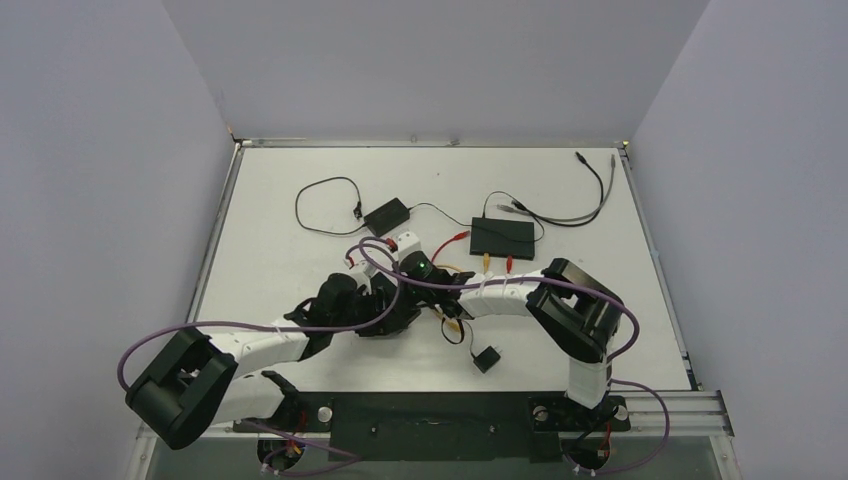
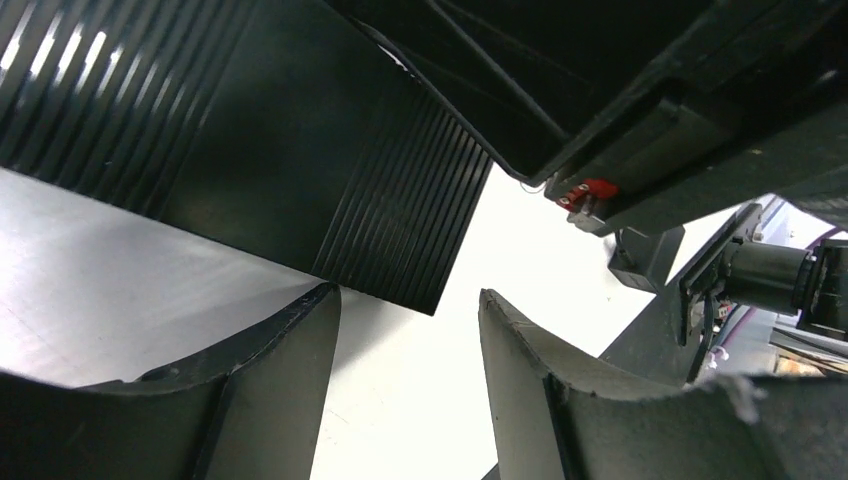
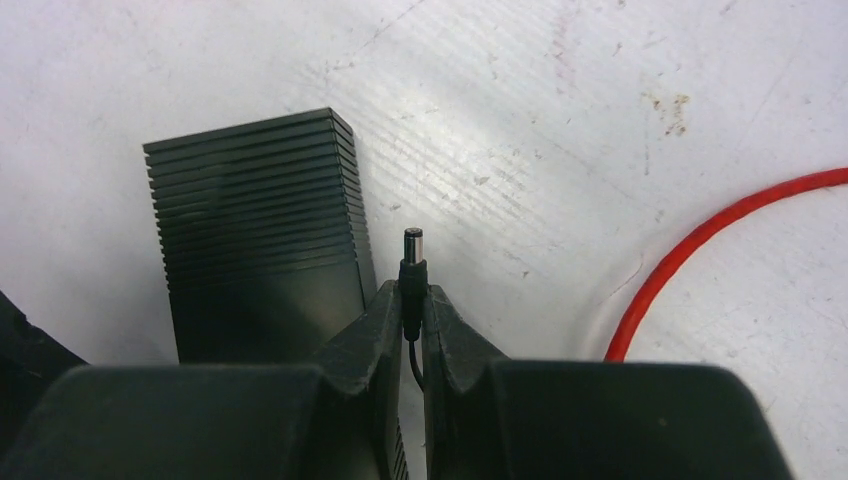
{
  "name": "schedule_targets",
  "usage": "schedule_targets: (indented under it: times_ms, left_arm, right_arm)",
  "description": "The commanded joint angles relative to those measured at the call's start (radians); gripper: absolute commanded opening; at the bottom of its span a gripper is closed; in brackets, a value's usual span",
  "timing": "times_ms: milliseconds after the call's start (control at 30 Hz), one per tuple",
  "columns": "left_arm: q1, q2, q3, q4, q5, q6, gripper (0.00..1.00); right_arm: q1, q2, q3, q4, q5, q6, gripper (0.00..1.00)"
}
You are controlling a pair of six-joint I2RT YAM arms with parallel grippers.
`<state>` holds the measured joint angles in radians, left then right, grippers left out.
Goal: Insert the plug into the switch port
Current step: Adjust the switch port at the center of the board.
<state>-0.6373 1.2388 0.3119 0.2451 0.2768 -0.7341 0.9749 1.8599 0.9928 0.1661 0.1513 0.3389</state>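
My right gripper [image 3: 408,291] is shut on a small black barrel plug [image 3: 413,262]. The plug's metal tip sticks out past the fingertips, just above the white table. A black box with ribbed ends [image 3: 255,210] lies right beside the plug on its left. My left gripper [image 2: 408,291] is open over bare table, and the corner of the ribbed box [image 2: 300,170] sits just beyond its left fingertip. A flat black box [image 1: 503,236] with cables lies further back. I cannot tell which of the two boxes is the switch. No port shows.
A red cable [image 3: 700,240] curves over the table right of the plug. A small black wall adapter [image 1: 487,358] sits near the front, and a black power brick [image 1: 386,213] with a looped cord at the back. Grey cables [image 1: 570,215] trail towards the back right corner.
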Motion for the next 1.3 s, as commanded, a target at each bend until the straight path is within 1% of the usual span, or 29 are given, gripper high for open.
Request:
schedule_targets:
  times_ms: [0,133,233,367,467,567,667,800,967,1100,1267]
  left_arm:
    - [-0.028,-0.042,-0.031,0.059,-0.022,-0.054,0.51]
    - [-0.033,-0.084,-0.038,0.032,-0.025,-0.061,0.51]
    - [-0.033,-0.145,-0.035,-0.053,-0.038,-0.058,0.51]
    - [-0.033,-0.273,-0.034,-0.182,-0.1,-0.055,0.51]
    - [-0.033,-0.383,-0.021,-0.278,-0.141,-0.055,0.52]
    - [-0.033,-0.452,0.004,-0.363,-0.184,-0.054,0.52]
    - [-0.031,-0.504,0.03,-0.393,-0.18,-0.048,0.52]
    - [-0.032,-0.526,0.078,-0.421,-0.118,-0.041,0.52]
    - [-0.031,-0.541,0.09,-0.424,-0.011,-0.062,0.52]
    - [-0.031,-0.538,0.086,-0.421,0.054,-0.075,0.52]
    - [-0.031,-0.541,0.093,-0.459,0.021,-0.069,0.52]
  right_arm:
    - [0.002,-0.031,0.008,-0.038,-0.052,-0.056,0.0]
    - [0.001,-0.132,-0.043,-0.061,0.057,-0.065,0.0]
    - [0.003,-0.213,-0.109,-0.075,0.145,-0.079,0.0]
    - [0.018,-0.327,-0.187,-0.101,0.194,-0.082,0.0]
    - [0.055,-0.399,-0.245,-0.12,0.195,-0.078,0.0]
    - [0.1,-0.446,-0.294,-0.108,0.159,-0.081,0.0]
    - [0.142,-0.503,-0.351,-0.065,0.105,-0.088,0.0]
    - [0.17,-0.582,-0.421,-0.004,-0.037,-0.113,0.0]
    - [0.199,-0.674,-0.481,0.029,-0.126,-0.164,0.0]
    - [0.207,-0.699,-0.495,0.011,-0.143,-0.187,0.0]
    - [0.209,-0.658,-0.46,-0.064,-0.191,-0.188,0.0]
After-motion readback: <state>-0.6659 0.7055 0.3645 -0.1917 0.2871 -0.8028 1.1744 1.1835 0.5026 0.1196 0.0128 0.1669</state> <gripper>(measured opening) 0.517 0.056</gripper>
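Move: The ribbed black switch box lies between the grippers. Its middle is about 6 cm ahead of the left hand and 2 cm to its left, and about 2 cm back and 4 cm left of the plug-holding right hand, at roughly fingertip height. From the right hand, the box's port end is some 6 cm back and 1 cm left, the loose yellow plug 7 cm back and 8 cm right, and the small adapter 14 cm back and 16 cm right. Slide the right gripper off the switch box's long side to the right and upward, then draw it back about 14 cm around the port end, turning some 25 degrees counter-clockwise and keeping the barrel plug pinched. Ease the left gripper back a centimetre at the box's near corner, then lift it clear some 8 cm and a little farther back, fingers staying half open. ##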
